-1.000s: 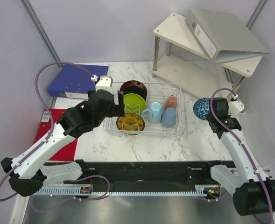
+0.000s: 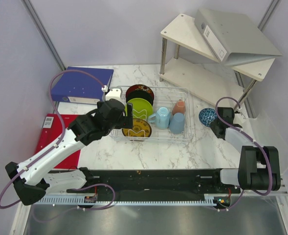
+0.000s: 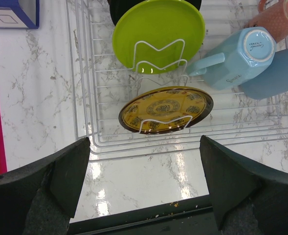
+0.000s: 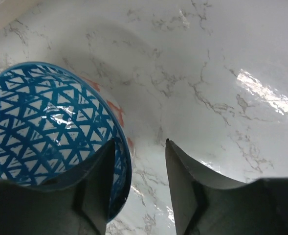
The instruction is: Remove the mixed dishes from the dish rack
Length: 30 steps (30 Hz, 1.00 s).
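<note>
The wire dish rack (image 2: 183, 139) holds a lime green plate (image 2: 140, 108), a yellow-brown patterned plate (image 2: 136, 128), a dark floral plate (image 2: 140, 91), two light-blue mugs (image 2: 162, 117) and a pinkish cup (image 2: 179, 106). My left gripper (image 2: 118, 116) hangs open over the rack's near left rim (image 3: 85, 122), just short of the yellow-brown plate (image 3: 166, 108). The small blue patterned dish (image 2: 207, 115) rests on the marble right of the rack. My right gripper (image 4: 139, 161) is open: one finger sits inside the dish (image 4: 41, 122), the other stands clear of its rim.
A blue binder (image 2: 80, 84) lies at the back left and a red folder (image 2: 51, 142) at the left edge. The white two-tier shelf (image 2: 207, 54) with a grey binder (image 2: 232, 34) stands at the back right, behind the dish.
My right gripper has come down and nearer with the blue dish, set it on the table and parted its jaws. The left arm has shifted slightly along the rack's left side.
</note>
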Available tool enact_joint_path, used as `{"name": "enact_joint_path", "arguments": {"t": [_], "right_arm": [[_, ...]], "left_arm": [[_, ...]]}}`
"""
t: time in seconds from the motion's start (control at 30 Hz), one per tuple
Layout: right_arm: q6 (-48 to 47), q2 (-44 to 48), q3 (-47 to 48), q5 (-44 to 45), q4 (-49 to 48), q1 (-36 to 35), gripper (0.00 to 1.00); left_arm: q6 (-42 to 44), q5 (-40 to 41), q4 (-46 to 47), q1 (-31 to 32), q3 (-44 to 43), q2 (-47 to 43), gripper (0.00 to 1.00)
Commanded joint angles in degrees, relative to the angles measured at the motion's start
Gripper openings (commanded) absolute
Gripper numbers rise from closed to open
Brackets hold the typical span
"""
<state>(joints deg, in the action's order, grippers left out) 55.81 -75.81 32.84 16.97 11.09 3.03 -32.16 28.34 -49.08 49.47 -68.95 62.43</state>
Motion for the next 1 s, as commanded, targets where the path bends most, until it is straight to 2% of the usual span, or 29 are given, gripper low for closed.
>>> {"name": "enact_joint_path", "arguments": {"t": [0.0, 0.17, 0.37, 0.57, 0.67, 0.73, 0.87, 0.97], "right_arm": [[-2.54, 4.96, -1.99, -1.24, 0.24, 0.22, 0.57], [-4.13, 13.12, -0.77, -1.68, 6.29, 0.22, 0.67], [-6.41, 22.98, 2.83, -6.95, 12.28, -0.04, 0.8], [-9.31, 27.56, 7.93, -5.9, 15.28, -4.76, 0.82], [-16.68, 26.86, 10.05, -15.62, 8.45, -8.54, 0.82], [-20.98, 23.53, 13.8, -18.11, 6.66, -11.89, 0.82], [-30.46, 16.5, 20.94, -11.45, 10.08, -23.3, 0.82], [-36.8, 12.19, 23.85, -7.66, 12.46, -29.1, 0.82]], "left_arm": [[-2.38, 0.14, 1.79, -0.17, 0.22, -0.03, 1.0], [-2.73, -0.21, 1.71, -0.17, 0.04, 0.76, 0.99], [-2.12, 0.66, 1.79, -0.17, -0.22, 1.37, 0.99], [-2.11, 0.93, 1.71, -0.17, -1.1, 2.34, 1.0], [-2.38, 0.58, 1.71, -0.17, -1.28, 2.78, 0.99], [-2.64, -0.12, 1.79, -0.17, -1.36, 3.39, 1.0], [-3.17, -1.53, 1.71, -0.17, -0.75, 3.31, 0.99], [-3.26, -2.06, 1.88, -0.17, 0.47, 2.17, 0.99]]}}
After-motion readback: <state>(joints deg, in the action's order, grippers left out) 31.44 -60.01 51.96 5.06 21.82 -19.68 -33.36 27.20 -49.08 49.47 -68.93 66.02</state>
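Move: The patterned bowl that the right hand is letting go of stands with its middle some 4 cm ahead and 3 cm to the left. The blue cup in the rack lies about 20 cm to the left, level with the hand front to back and a little above it; the pink mug is roughly 10 cm beyond that cup, and the light blue mug about 9 cm left and 4 cm beyond it. From the left hand, the cup is some 31 cm right, 8 cm ahead and 19 cm below. The patterned bowl's rim comes free as the already parted right fingers open wider and draw up and about 2 cm back. Still rising, to some 18 cm in all, the right hand then swings about 15 cm left to the rack's right edge, towards the blue cup and pink mug, turning nearly 50 degrees counter-clockwise and tipping up. The left hand, wide open, sinks barely 2 cm near the yellow plate. ##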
